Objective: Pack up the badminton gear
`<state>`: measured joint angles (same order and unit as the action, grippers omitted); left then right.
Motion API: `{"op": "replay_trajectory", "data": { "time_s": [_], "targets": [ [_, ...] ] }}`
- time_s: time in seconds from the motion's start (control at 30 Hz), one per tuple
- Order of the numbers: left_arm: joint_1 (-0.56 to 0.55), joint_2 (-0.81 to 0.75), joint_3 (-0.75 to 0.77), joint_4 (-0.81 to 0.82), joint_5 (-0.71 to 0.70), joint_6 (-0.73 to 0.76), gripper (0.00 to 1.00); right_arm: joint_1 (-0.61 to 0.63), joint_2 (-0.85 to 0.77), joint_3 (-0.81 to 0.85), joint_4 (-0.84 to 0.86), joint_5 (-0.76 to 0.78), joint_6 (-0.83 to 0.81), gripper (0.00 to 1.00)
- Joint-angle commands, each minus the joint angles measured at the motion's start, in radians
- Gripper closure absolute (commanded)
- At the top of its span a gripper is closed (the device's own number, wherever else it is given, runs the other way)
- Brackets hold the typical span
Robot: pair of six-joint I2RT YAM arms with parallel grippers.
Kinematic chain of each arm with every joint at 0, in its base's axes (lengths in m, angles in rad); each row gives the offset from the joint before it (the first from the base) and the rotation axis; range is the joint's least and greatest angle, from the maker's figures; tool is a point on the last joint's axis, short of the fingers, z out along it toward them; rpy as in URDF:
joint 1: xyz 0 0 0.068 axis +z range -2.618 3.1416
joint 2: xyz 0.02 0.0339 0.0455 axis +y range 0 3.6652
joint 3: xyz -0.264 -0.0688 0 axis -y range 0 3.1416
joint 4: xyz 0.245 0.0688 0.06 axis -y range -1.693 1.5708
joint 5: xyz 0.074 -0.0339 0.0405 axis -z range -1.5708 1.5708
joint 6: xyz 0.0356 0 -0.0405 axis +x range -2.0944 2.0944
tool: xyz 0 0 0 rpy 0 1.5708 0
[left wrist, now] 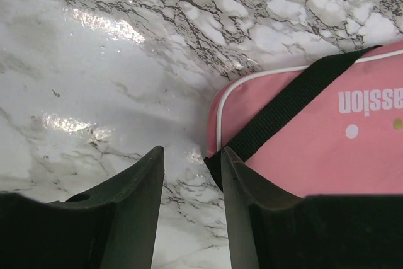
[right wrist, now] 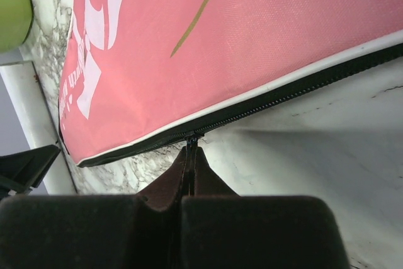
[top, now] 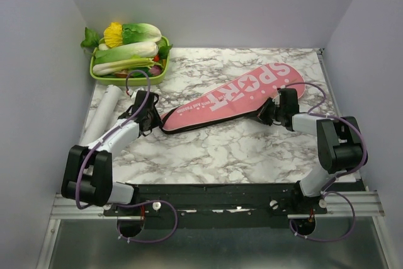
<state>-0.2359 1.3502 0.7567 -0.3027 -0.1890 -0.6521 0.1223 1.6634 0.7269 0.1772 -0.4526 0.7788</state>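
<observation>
The long pink cover (top: 236, 97) with white "SPORT" lettering lies diagonally across the marble table. My left gripper (top: 153, 116) sits at its narrow left end. In the left wrist view that gripper (left wrist: 192, 153) is open, with the cover's corner and the end of the black strap reaching in between its fingers. Its right finger (left wrist: 242, 181) is beside the cover's corner (left wrist: 302, 155) and the black strap (left wrist: 286, 108). My right gripper (top: 267, 113) is at the cover's near edge by the wide end. In the right wrist view it (right wrist: 191, 150) is shut on the zipper pull (right wrist: 191, 138) of the black zipper (right wrist: 283, 96). A long white tube (top: 102, 114) lies left of the left arm.
A green tray (top: 101, 79) of leafy vegetables stands at the back left corner. Grey walls close in the table on the left, back and right. The tube lies close along the left wall.
</observation>
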Motion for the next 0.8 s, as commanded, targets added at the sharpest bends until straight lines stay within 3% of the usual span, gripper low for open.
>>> {"op": "replay_trajectory", "data": {
  "time_s": [0.0,0.37,0.6,0.77],
  "targets": [
    [0.02,0.055,-0.017,0.083,0.039,-0.011,0.5,-0.004,-0.01,0.026,-0.013,-0.054,-0.032,0.99],
    [0.023,0.151,-0.019,0.188,0.066,-0.014,0.51,-0.004,0.048,0.032,0.005,-0.11,-0.056,0.99],
    [0.023,0.175,-0.065,0.238,0.094,-0.024,0.78,-0.003,0.055,0.029,0.005,-0.115,-0.059,0.99],
    [0.011,0.173,-0.109,0.28,0.106,-0.029,0.87,0.017,0.059,0.039,-0.015,-0.107,-0.069,0.99]
  ]
}}
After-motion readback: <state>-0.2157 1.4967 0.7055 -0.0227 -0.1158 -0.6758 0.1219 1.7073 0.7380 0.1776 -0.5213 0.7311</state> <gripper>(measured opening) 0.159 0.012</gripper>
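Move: Just ahead of the left fingertips lies the bag's narrow end, about 3 cm forward, 2 cm right and 3 cm below. The white tube lies some 20 cm left of that hand and 6 cm farther out; the vegetable basket's middle is roughly 27 cm ahead and 9 cm left. The right fingers already hold the zip pull on the bag's near edge, with the narrow end about 37 cm to their left and 2 cm back. Reaching down and forward onto the bag's narrow end, the left hand covers about 4 cm, sinking early, then sliding forward and slightly right as its half-open fingers close around the piped rim beside the black strap. The right hand practically stays put, still pinching the zip pull, and eases about 1 cm down and left. ##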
